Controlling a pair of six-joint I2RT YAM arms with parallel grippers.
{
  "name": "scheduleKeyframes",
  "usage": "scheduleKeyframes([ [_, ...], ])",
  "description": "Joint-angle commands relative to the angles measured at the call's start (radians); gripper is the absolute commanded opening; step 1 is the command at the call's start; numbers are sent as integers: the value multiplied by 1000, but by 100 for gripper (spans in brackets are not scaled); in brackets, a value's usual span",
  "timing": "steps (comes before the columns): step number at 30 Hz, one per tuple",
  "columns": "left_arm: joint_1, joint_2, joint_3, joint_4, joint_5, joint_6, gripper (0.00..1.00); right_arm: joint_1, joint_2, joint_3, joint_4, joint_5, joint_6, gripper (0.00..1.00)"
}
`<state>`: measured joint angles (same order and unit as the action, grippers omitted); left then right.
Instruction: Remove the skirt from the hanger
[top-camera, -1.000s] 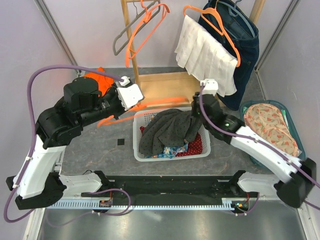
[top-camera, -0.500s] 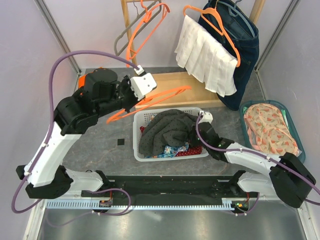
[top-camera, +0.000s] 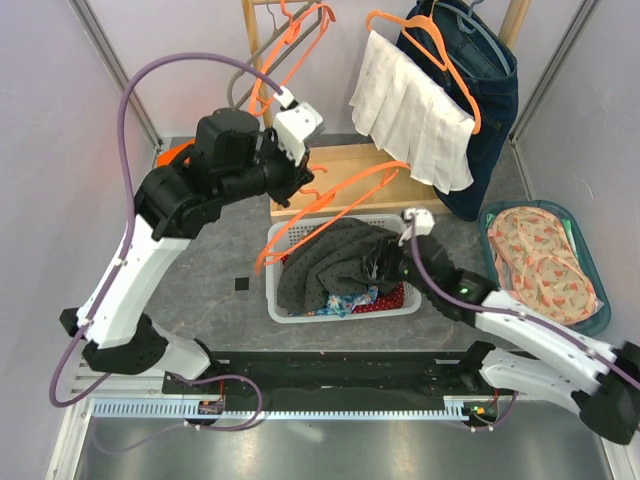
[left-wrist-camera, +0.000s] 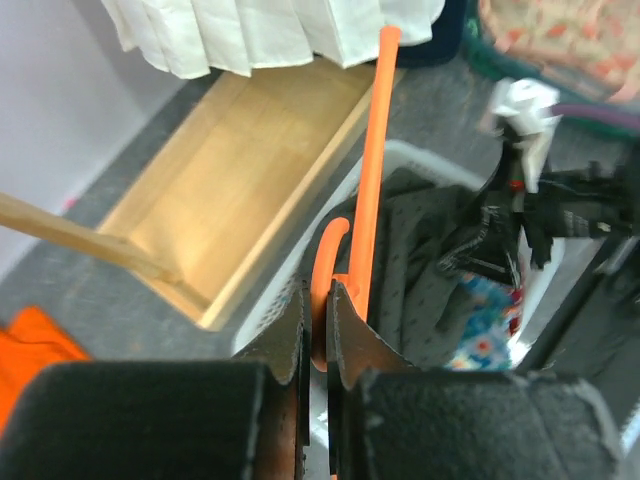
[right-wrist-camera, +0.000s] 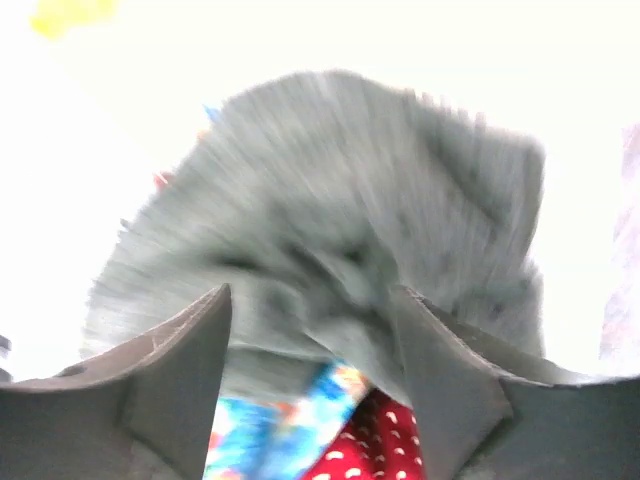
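Note:
The dark grey dotted skirt (top-camera: 325, 260) lies heaped in the white laundry basket (top-camera: 345, 312), off the hanger. My left gripper (top-camera: 300, 175) is shut on the bare orange hanger (top-camera: 340, 195) and holds it slanted above the basket's far left corner. In the left wrist view the fingers (left-wrist-camera: 345, 320) pinch the hanger (left-wrist-camera: 372, 170) near its hook, with the skirt (left-wrist-camera: 420, 260) below. My right gripper (top-camera: 385, 262) hovers at the skirt's right side. Blurred in the right wrist view, the skirt (right-wrist-camera: 340, 200) lies just beyond the open right gripper (right-wrist-camera: 315, 340).
A wooden rack at the back carries spare hangers (top-camera: 290, 50), a white pleated garment (top-camera: 415, 110) and a denim piece (top-camera: 490, 110). Its wooden base (top-camera: 340, 165) lies behind the basket. A teal tub (top-camera: 590, 322) of floral cloth stands right. Orange cloth (top-camera: 175, 155) lies far left.
My left arm moved the hanger to the right, clear of the skirt. The right gripper opened and moved down toward the skirt in the basket.

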<state>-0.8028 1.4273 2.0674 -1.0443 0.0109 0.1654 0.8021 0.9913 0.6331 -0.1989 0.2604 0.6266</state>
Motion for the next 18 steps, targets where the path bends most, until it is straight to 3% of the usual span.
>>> scheduleKeyframes([
  [1,85,79,109,27,168,-240,2,3,-151,250,-160,135,-122,77],
  [7,102,151,158,53,102,-312,2,61,-151,356,-39,181,-154,87],
  [13,102,246,273,87,-5,-375,2,270,128,546,30,325,-202,92],
  [18,105,263,278,121,-66,-388,2,414,334,715,0,486,-263,96],
])
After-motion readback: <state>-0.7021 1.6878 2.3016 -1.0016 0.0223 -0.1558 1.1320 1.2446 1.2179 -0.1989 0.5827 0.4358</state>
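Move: The left hand holds the hook of the empty orange hanger, whose middle hangs about 2 cm ahead, 5 to its right and 6 below; the rack's empty hangers are roughly 22 cm ahead, 2 to its left, level. From the right hand, the held hanger's middle lies some 3 cm ahead, 14 left and 23 up; the grey skirt is level fore-and-aft, 9 left and 12 below. Straight up and fast, about 20 cm off the skirt, the right hand rises with its fingers tipping up some 20 degrees and spreading nearly fully, then swings left over the basket to the lower end of the held hanger. The left hand keeps its grip on the hook and carries the hanger about 7 cm forward and a little right towards the rack, turning counter-clockwise and tipping down slightly. ##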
